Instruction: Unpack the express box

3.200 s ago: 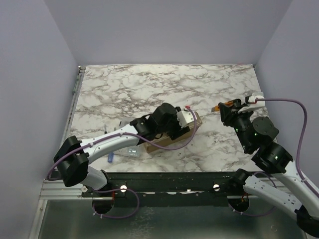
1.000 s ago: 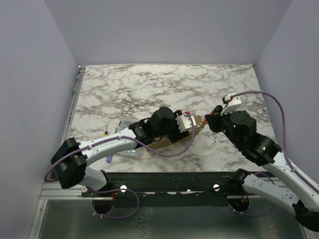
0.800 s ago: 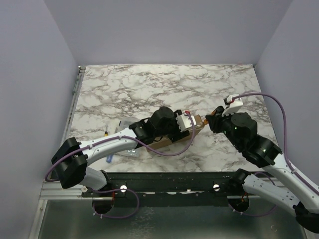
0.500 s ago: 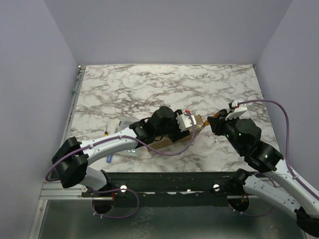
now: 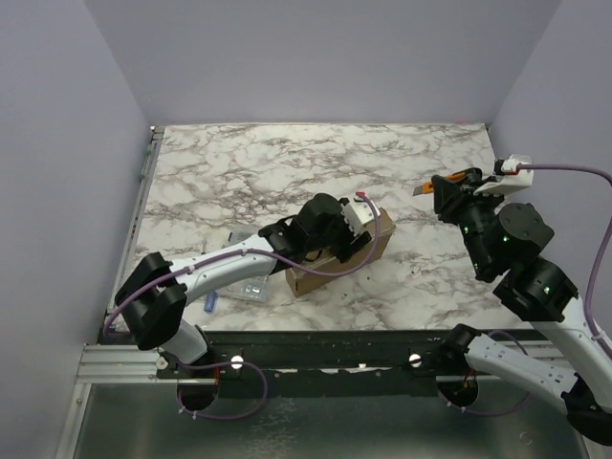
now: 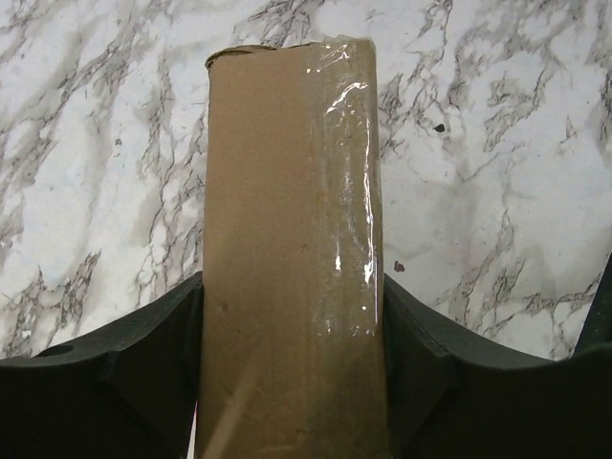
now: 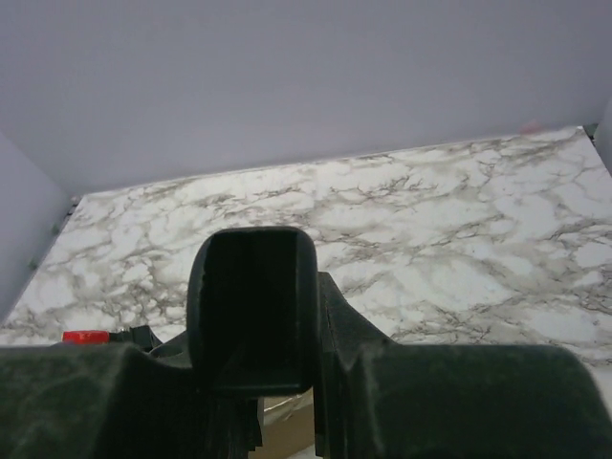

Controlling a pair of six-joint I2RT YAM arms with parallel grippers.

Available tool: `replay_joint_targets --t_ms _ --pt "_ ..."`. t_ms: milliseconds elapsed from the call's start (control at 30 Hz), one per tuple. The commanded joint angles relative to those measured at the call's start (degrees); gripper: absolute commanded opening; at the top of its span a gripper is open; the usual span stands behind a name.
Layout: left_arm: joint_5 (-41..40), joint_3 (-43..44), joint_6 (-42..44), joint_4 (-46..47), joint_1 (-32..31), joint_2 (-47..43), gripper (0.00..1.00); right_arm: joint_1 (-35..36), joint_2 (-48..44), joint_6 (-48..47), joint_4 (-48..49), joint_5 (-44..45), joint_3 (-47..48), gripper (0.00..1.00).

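The express box [image 5: 346,258] is a plain brown cardboard mailer with clear tape along it. It is tipped up on its long edge near the table's front middle. My left gripper [image 5: 363,232] is shut on its upper end. In the left wrist view the box [image 6: 287,220] fills the gap between both black fingers [image 6: 153,344]. My right gripper [image 5: 428,187] hangs raised above the table, right of the box and apart from it, holding an orange and black utility knife. In the right wrist view its fingers [image 7: 253,306] are closed on the knife, and a sliver of the box [image 7: 287,427] shows below them.
A small clear plastic case [image 5: 252,290] lies on the marble table [image 5: 287,163] left of the box, partly under my left arm. A small blue item [image 5: 211,304] lies near the front left edge. Grey walls close in the back and both sides.
My left gripper has just begun to tilt the box, which already stood on its edge. My right gripper has pulled back from the box's right end, up and to the right.
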Motion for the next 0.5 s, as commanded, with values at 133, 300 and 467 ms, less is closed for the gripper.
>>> replay_joint_targets --t_ms 133,300,467 --pt "-4.03 3.04 -34.9 4.24 6.59 2.86 0.4 -0.02 -1.85 0.81 0.22 3.61 -2.32 0.01" --pt "1.72 -7.09 -68.78 25.47 13.14 5.98 0.44 -0.04 -2.14 3.49 -1.86 3.22 -4.16 0.01" --pt "-5.28 -14.73 -91.24 45.55 11.77 11.3 0.54 0.0 -1.23 5.0 -2.24 1.43 -5.25 0.01"
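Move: The express box, edge-up in the left hand's fingers, has its middle some 3 cm to the left and 1 cm back of that hand, about 6 cm below it. The clear parts case lies about 22 cm to the left, 3 cm ahead and 16 cm below; the orange cutter is some 15 cm to the right, 1 cm ahead and 21 cm higher. From the right hand, the box is about 19 cm left, 1 cm back and 28 cm down. The box, still pinched across its narrow side, is swung over by the left hand, which rolls about 70 degrees, counter-clockwise looking along its fingers, while carrying it some 8 cm forward, a little left and, late on, about 3 cm down. The right hand keeps the cutter clear of the box, rising slightly, then sinking roughly 3 cm. ##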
